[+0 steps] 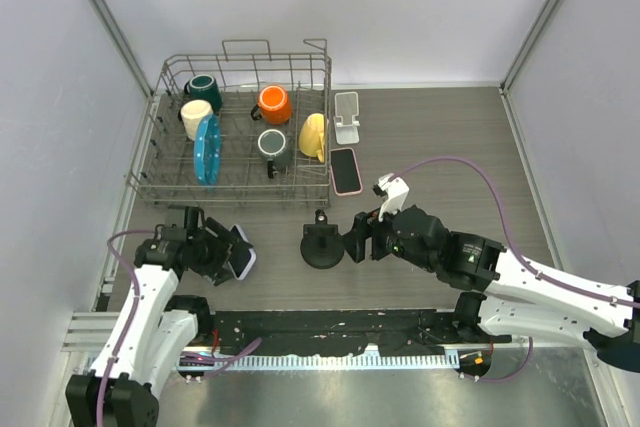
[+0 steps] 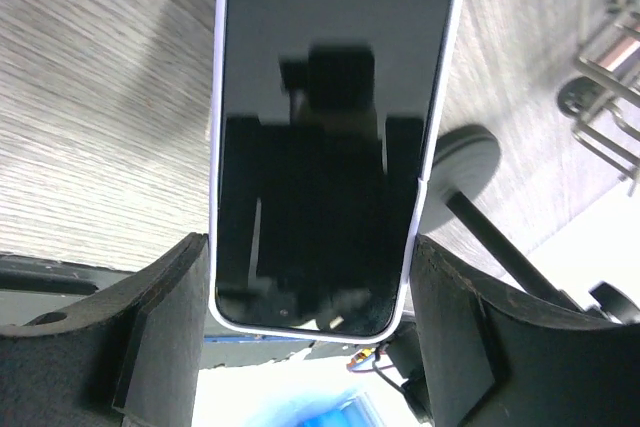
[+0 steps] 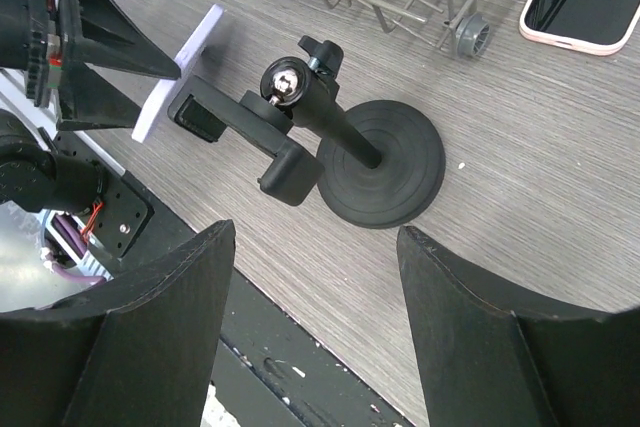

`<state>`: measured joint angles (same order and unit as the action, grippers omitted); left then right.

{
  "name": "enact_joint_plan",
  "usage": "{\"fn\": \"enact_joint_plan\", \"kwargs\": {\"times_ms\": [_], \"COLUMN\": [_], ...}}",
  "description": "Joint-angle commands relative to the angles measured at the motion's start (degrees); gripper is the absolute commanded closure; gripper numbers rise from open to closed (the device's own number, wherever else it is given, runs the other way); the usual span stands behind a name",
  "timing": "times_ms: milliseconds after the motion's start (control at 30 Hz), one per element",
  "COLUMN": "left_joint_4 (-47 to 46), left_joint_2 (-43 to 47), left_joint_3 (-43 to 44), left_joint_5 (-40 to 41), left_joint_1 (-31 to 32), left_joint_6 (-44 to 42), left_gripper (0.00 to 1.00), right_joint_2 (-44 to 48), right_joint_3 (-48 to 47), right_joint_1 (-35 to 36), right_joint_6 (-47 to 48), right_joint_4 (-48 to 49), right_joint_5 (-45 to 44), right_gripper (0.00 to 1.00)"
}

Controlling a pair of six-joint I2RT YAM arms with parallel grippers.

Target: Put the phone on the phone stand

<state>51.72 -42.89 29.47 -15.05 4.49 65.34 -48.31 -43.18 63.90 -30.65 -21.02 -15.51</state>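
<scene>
My left gripper (image 1: 222,253) is shut on a phone (image 1: 242,253) with a black screen and a lavender case, held off the table at the near left. In the left wrist view the phone (image 2: 330,117) sits between both fingers (image 2: 160,332), its lower edges touching them. A black phone stand (image 1: 322,245) with a round base and a clamp head stands just right of the phone. My right gripper (image 1: 357,237) hangs open right beside the stand. In the right wrist view the stand's base (image 3: 385,169) lies ahead of the empty gripper (image 3: 315,347), and the phone (image 3: 180,69) shows edge-on.
A second phone (image 1: 345,170) in a pink case lies flat by the wire dish rack (image 1: 240,185), which holds mugs and a blue plate. A white stand (image 1: 346,116) sits behind it. The rack's caster (image 3: 470,35) is near the black stand. The black base rail (image 1: 330,332) runs along the near edge.
</scene>
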Motion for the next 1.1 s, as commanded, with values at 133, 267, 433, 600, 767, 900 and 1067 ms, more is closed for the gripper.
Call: {"fn": "enact_joint_plan", "kwargs": {"times_ms": [133, 267, 433, 600, 767, 900, 1067], "left_joint_4": [0.0, -0.7, -1.1, -1.0, -1.5, -1.7, -0.6], "left_joint_2": [4.8, 5.2, 4.7, 5.2, 6.2, 6.0, 7.7], "left_joint_3": [2.2, 1.3, 1.5, 0.6, -1.1, -0.6, 1.1], "left_joint_5": [-7.0, -8.3, -8.9, -9.3, -11.3, -13.0, -13.4], "left_joint_1": [0.0, 0.1, 0.0, 0.1, 0.0, 0.0, -0.1], "left_joint_6": [0.7, 1.5, 2.2, 2.0, 2.9, 3.3, 3.5], "left_gripper": [1.0, 1.0, 1.0, 1.0, 1.0, 1.0, 1.0], "right_joint_2": [-1.8, -5.1, -12.8, -25.4, -37.4, -41.3, -43.4], "right_joint_3": [-3.9, -8.2, -15.2, -16.6, -24.8, -27.3, -27.5], "right_joint_1": [0.8, 8.0, 17.1, 24.7, 27.8, 27.9, 27.8], "right_joint_6": [0.5, 2.4, -1.8, -12.0, -19.0, -20.1, -19.6], "right_joint_4": [5.5, 4.9, 7.0, 17.0, 11.7, 11.6, 13.1], "right_joint_5": [2.3, -4.7, -17.0, -26.0, -34.3, -34.3, -34.8], "right_gripper": [0.3, 0.31, 0.32, 0.31, 0.3, 0.29, 0.29]}}
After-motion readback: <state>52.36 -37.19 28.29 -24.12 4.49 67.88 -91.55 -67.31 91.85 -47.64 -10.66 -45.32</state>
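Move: Well to the right hand's left, about 26 cm off, some 6 cm back and roughly 12 cm lower, is the phone already held in the left gripper. The black phone stand is nearer, about 6 cm left and 4 cm back of the right hand, roughly 12 cm below; a pink-rimmed phone lies 15 cm straight ahead of the right hand on the table. From the left hand, the phone stand is about 22 cm right and level fore and aft. Sweeping left some 18 cm with its fingers open, the right hand also draws back about 7 cm, rising about 5 cm as it crosses the phone stand and then sinking to slightly below its starting height, close to the held phone. The left hand keeps its side grip on the phone, lifting it about 2 cm and easing it right towards the right hand with a roughly 10-degree roll, left side dropping. ##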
